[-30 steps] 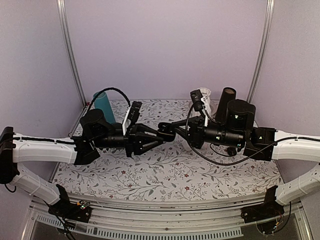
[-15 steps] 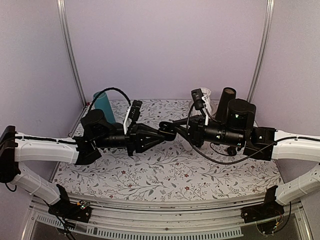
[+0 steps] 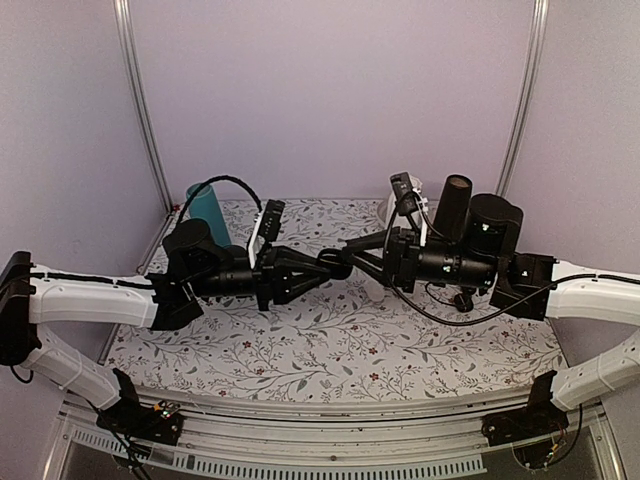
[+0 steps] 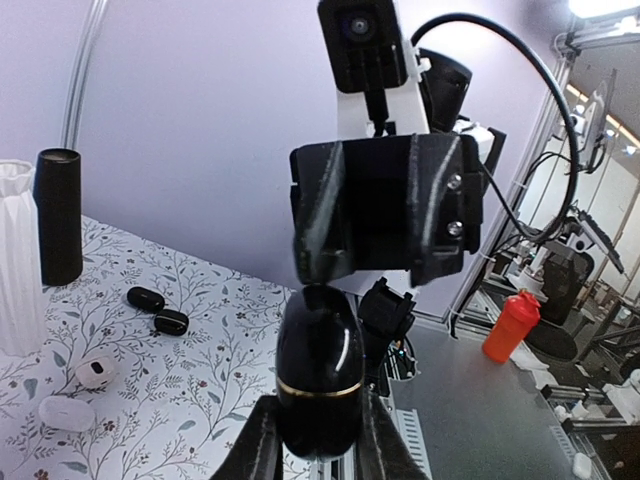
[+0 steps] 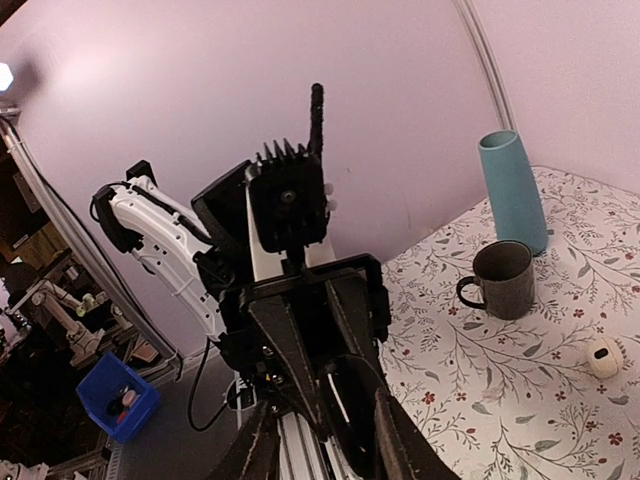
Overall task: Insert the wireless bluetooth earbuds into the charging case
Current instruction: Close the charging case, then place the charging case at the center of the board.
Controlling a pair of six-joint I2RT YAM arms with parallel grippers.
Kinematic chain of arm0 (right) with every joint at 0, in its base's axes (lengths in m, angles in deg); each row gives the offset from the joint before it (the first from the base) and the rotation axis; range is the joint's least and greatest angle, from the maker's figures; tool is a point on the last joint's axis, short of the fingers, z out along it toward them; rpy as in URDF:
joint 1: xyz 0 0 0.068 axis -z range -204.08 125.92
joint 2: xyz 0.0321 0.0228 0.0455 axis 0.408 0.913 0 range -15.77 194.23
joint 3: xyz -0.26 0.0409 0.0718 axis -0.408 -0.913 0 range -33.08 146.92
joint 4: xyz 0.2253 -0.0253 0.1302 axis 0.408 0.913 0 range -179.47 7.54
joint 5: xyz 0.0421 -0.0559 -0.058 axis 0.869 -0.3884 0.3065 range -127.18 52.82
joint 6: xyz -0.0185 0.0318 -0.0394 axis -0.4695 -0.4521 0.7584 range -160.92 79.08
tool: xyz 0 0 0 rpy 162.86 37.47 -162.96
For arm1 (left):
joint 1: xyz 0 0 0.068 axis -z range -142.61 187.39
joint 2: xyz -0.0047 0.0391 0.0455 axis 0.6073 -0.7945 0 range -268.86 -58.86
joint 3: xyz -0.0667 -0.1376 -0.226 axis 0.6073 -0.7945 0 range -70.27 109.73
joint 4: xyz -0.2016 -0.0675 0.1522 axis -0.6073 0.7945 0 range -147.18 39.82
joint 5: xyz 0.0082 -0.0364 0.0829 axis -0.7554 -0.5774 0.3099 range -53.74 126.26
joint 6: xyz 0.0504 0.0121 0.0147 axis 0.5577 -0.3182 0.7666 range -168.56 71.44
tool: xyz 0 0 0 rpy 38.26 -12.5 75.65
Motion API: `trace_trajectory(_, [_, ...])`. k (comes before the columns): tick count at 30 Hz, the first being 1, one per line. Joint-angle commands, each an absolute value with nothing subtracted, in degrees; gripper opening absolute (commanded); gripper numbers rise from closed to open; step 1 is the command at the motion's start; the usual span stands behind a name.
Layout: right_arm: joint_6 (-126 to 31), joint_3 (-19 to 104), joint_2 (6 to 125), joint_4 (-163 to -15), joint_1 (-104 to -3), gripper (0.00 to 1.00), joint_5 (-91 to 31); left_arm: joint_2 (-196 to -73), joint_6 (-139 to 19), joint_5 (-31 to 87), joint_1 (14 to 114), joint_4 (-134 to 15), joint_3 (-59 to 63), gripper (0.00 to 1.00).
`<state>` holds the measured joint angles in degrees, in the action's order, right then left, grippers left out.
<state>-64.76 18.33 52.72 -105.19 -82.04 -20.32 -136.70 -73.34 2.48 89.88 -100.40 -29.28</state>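
The charging case (image 4: 320, 365), glossy black with a thin gold seam, is held off the table between the two arms. My left gripper (image 4: 320, 415) is shut on its lower half. In the top view the charging case (image 3: 338, 263) sits between my left gripper (image 3: 318, 267) and my right gripper (image 3: 358, 256). My right gripper (image 5: 322, 425) faces it with its jaws spread on either side of the charging case's (image 5: 352, 405) far end. Two more black charging cases (image 4: 146, 298) (image 4: 171, 322) lie on the flowered table by the black cylinder.
A grey mug (image 5: 503, 280) and a teal vase (image 5: 512, 190) stand at the back left. A black cylinder (image 4: 58, 215) and a white ribbed vase (image 4: 15, 265) stand at the back right. White pebble pieces (image 4: 95, 372) (image 4: 66, 411) (image 5: 603, 356) lie on the cloth.
My left jaws have closed onto the charging case. My right jaws have spread apart and the right arm has drawn back a little to the right.
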Motion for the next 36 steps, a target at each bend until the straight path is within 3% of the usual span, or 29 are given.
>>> trace_trajectory(1, [-66.7,18.8,53.0,-107.9,-81.9,0.33,-10.1,-136.5,-72.4,4.3,89.8,-100.5,-29.4,0.00])
trace_trajectory(6, [-66.6,18.4,53.0,-107.2,-81.8,0.33,-11.3,-136.5,-72.5,5.7,89.4,-99.6,-29.5,0.00])
trace_trajectory(11, [-66.4,16.8,50.2,-105.2,-80.8,0.40,-18.6,-136.5,-72.9,10.1,88.3,-96.2,-30.1,0.00])
trace_trajectory(19, [-67.2,10.4,43.0,-103.0,-80.1,0.65,-35.9,-141.8,-75.8,15.3,85.2,-88.5,-29.5,0.00])
trace_trajectory(25, [-68.7,7.7,40.7,-102.5,-80.1,0.80,-39.8,-152.4,-76.5,15.7,83.9,-81.8,-22.9,0.03])
trace_trajectory(36, [-69.1,7.2,39.1,-100.6,-80.1,0.85,-40.4,-170.7,-77.5,14.2,79.4,-73.3,-8.4,0.09])
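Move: The left gripper grips the closed charging case. The clear patch of table it heads for lies about 18 cm ahead, 2 cm right and 28 cm below; beyond that patch, the white pill-shaped case is some 21 cm ahead and 12 cm right of the gripper, the round white case about 24 cm ahead and 7 cm left. From the right gripper, with its fingers partly open, the charging case sits some 3 cm left, level fore and aft, and 3 cm lower. Ease the right gripper back a couple of centimetres, then draw it off to the right, about 7 cm clear of the charging case and slightly forward, spreading its fingers wide. Keep the left grip on the case and bring it down about 20 cm and forward 15 cm towards the clear table, gently at first, then fast, tipping the fingers down some 30 degrees and swinging them forward. ##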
